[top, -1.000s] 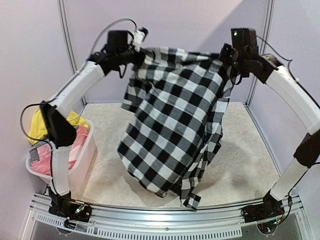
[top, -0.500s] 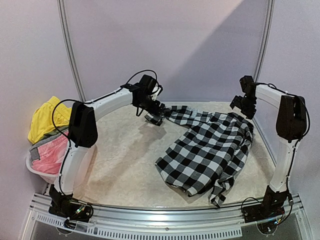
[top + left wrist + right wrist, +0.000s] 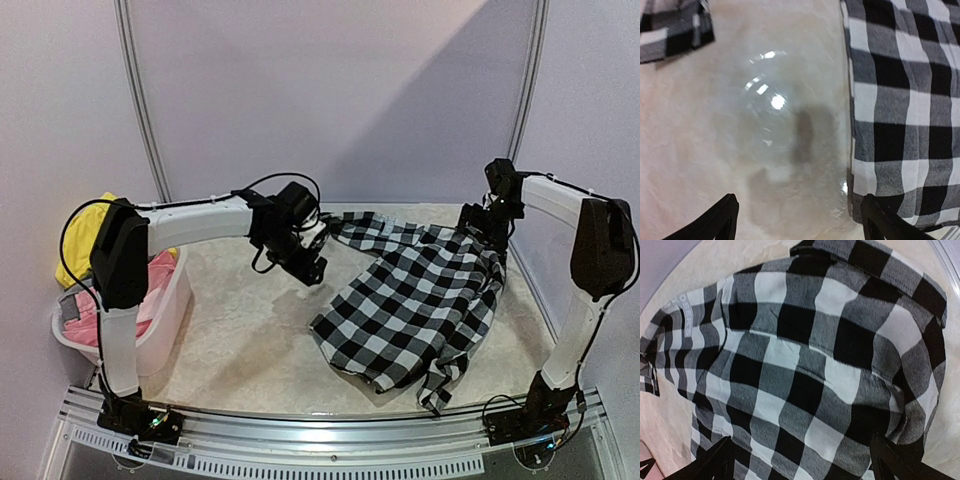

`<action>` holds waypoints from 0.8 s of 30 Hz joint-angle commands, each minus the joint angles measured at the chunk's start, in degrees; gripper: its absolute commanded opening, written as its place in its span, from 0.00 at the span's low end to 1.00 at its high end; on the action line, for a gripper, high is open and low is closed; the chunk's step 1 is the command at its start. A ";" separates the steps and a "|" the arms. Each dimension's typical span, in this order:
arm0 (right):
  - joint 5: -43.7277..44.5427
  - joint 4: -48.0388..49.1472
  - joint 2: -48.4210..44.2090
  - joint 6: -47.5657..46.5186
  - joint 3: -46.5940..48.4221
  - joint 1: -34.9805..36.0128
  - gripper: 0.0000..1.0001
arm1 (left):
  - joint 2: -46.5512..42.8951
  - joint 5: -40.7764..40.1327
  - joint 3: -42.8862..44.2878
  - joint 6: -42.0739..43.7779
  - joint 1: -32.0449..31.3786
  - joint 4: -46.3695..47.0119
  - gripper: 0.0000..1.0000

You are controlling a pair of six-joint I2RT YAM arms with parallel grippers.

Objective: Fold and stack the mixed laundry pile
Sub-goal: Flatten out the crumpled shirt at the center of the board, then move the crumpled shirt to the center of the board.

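Note:
The black-and-white checked shirt (image 3: 420, 290) lies spread and rumpled on the table, right of centre, with one sleeve reaching back left. My left gripper (image 3: 305, 262) hovers open just left of it. In the left wrist view the left gripper (image 3: 799, 210) has bare table between its fingers, and the shirt's edge (image 3: 900, 100) runs beside the right finger. My right gripper (image 3: 490, 225) is open over the shirt's far right corner. In the right wrist view the right gripper (image 3: 801, 447) has only checked cloth (image 3: 805, 355) below it, with white lettering (image 3: 687, 310) on a sleeve.
A white plastic basket (image 3: 165, 320) stands at the left edge, behind the left arm's elbow. It holds a yellow garment (image 3: 78, 255), a pink one (image 3: 160, 272) and a grey one (image 3: 68, 306). Walls enclose the table at the back and both sides.
A second ago both grippers held the shirt stretched high in the air. Both have let go; the shirt has dropped onto the table. The left gripper has drawn back off the sleeve.

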 commanded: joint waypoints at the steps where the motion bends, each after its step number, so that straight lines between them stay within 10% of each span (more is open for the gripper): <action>1: -2.99 -2.39 -6.12 -3.42 -5.67 0.23 0.94 | 1.14 5.36 -3.18 -3.62 -2.02 0.62 0.85; 14: -3.95 -4.22 -15.89 -2.65 -15.93 0.22 0.94 | 8.89 8.98 -1.74 -4.33 -5.57 -0.92 0.63; 24: -4.32 -5.89 -17.36 -2.22 -16.24 0.23 0.94 | 9.32 10.66 -2.49 -4.34 -6.62 -1.19 0.00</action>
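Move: Below and behind the open left hand lies the shirt's left hem corner: about 7 cm back, 5 cm right and 9 cm down. From that hand, the left cuff is some 16 cm ahead and 13 cm right, and the right hem corner roughly 27 cm back and 14 cm right. The right hand hovers open above the shirt, its bunched right side about 12 cm back, 2 cm left and 11 cm down. Dropping about 8 cm while drawing back 7 cm and edging right, the left hand comes down on the shirt's left hem corner, its fingertips swinging some 15 degrees back towards the base, and closes nearly shut to pinch the cloth. The right hand slides level back about 9 cm over the bunched right side, fingers wide open, easing to a stop. ##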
